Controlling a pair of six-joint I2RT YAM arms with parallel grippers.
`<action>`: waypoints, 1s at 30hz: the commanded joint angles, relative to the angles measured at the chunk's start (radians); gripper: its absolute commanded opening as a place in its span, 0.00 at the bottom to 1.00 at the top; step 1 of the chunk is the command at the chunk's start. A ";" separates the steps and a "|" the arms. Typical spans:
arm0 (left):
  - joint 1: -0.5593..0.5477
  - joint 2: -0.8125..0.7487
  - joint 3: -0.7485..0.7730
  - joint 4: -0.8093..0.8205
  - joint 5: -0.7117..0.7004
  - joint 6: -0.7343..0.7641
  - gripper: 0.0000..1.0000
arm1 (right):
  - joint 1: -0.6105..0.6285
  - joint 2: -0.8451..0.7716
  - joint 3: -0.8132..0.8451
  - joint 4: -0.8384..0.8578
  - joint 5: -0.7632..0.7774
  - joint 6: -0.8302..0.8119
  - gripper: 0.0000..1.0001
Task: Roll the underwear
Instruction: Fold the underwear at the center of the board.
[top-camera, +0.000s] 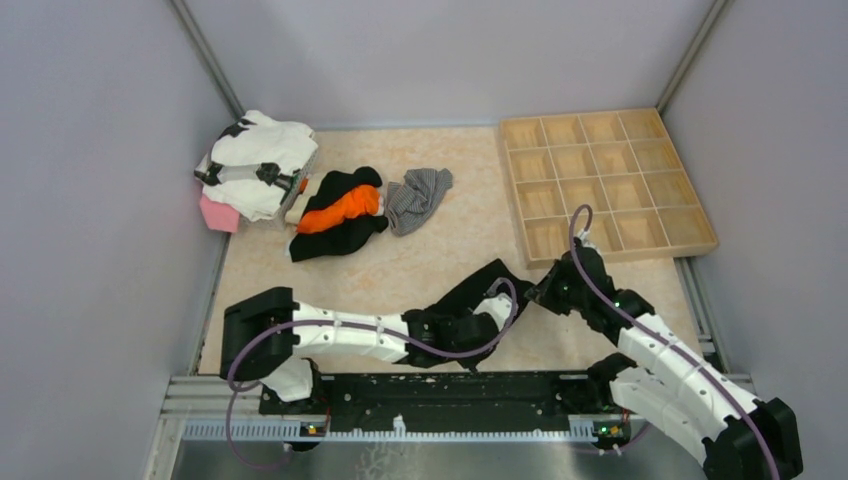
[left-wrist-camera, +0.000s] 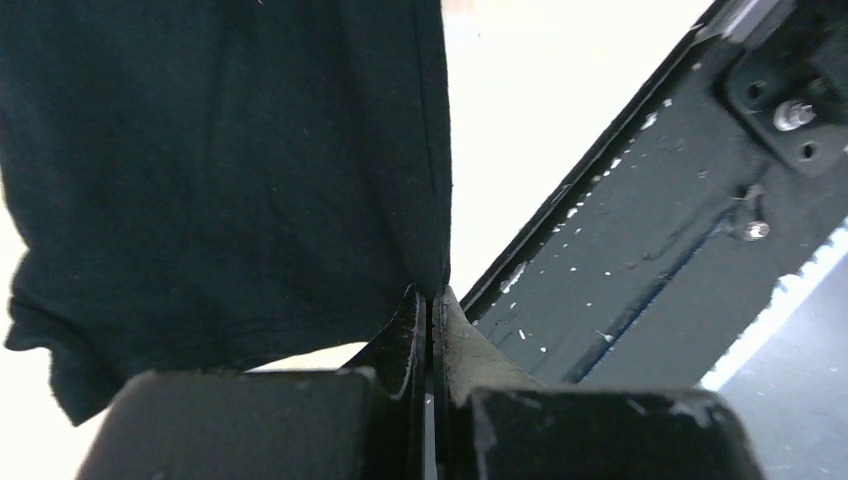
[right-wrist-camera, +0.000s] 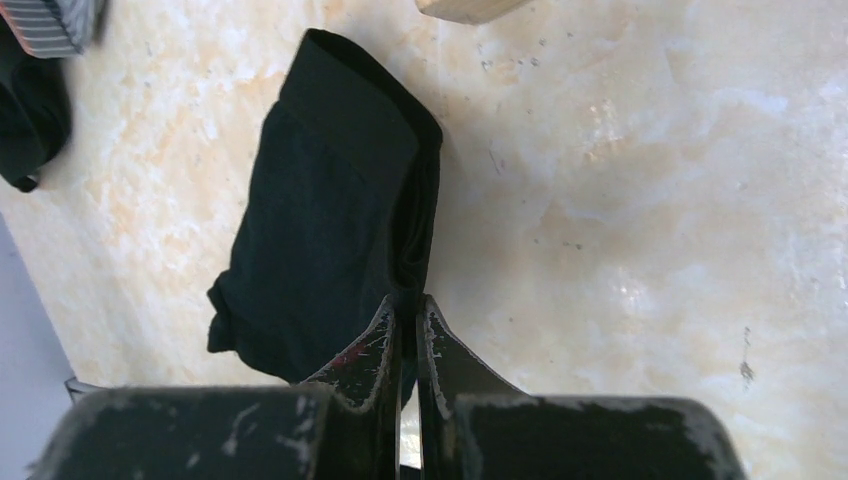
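Note:
The black underwear (top-camera: 478, 287) lies on the table near the front, stretched between both grippers. My left gripper (top-camera: 503, 306) is shut on one edge of it; in the left wrist view the black cloth (left-wrist-camera: 220, 180) fills the upper left and ends pinched in the gripper (left-wrist-camera: 432, 297). My right gripper (top-camera: 545, 290) is shut on the other edge; in the right wrist view the folded black underwear (right-wrist-camera: 330, 220) runs away from the gripper (right-wrist-camera: 408, 308) over the table. The grey striped underwear (top-camera: 418, 196) lies loose at the back, its corner (right-wrist-camera: 50, 25) just showing in the right wrist view.
A pile of clothes sits at the back left: a black and orange garment (top-camera: 340, 212), white ones (top-camera: 256, 160), something pink (top-camera: 218, 214). A wooden tray (top-camera: 606, 180) with several compartments stands at the back right. The black base rail (left-wrist-camera: 650, 250) runs along the near edge.

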 joint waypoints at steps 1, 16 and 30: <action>0.041 -0.103 -0.031 0.009 0.051 0.005 0.00 | -0.010 0.008 0.070 -0.047 0.023 -0.046 0.00; 0.219 -0.221 -0.142 0.055 0.134 0.081 0.00 | -0.009 0.278 0.268 0.023 -0.045 -0.133 0.00; 0.332 -0.221 -0.209 0.151 0.191 0.091 0.00 | -0.009 0.552 0.403 0.083 -0.019 -0.205 0.00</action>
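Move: The black underwear lies slantwise on the table, its near-right edge already lifted in both hands. The middle of its far-left edge is some 15 cm ahead and 2 cm left of the left hand, 5 cm below; from the right hand it is about 12 cm left, 2 cm ahead and 7 cm below. From the right hand, the striped cloth lies roughly 20 cm ahead and 22 cm left, the wooden grid's middle 22 cm ahead and 16 cm right. The underwear's lifted edge, still pinched by both shut grippers, is carried forward and left over the lying cloth towards its far-left edge: the left hand goes about 9 cm, the right some 7 cm. Both climb 2 to 3 cm early on, then sink by about 2 cm while travelling, turning slightly counter-clockwise. ##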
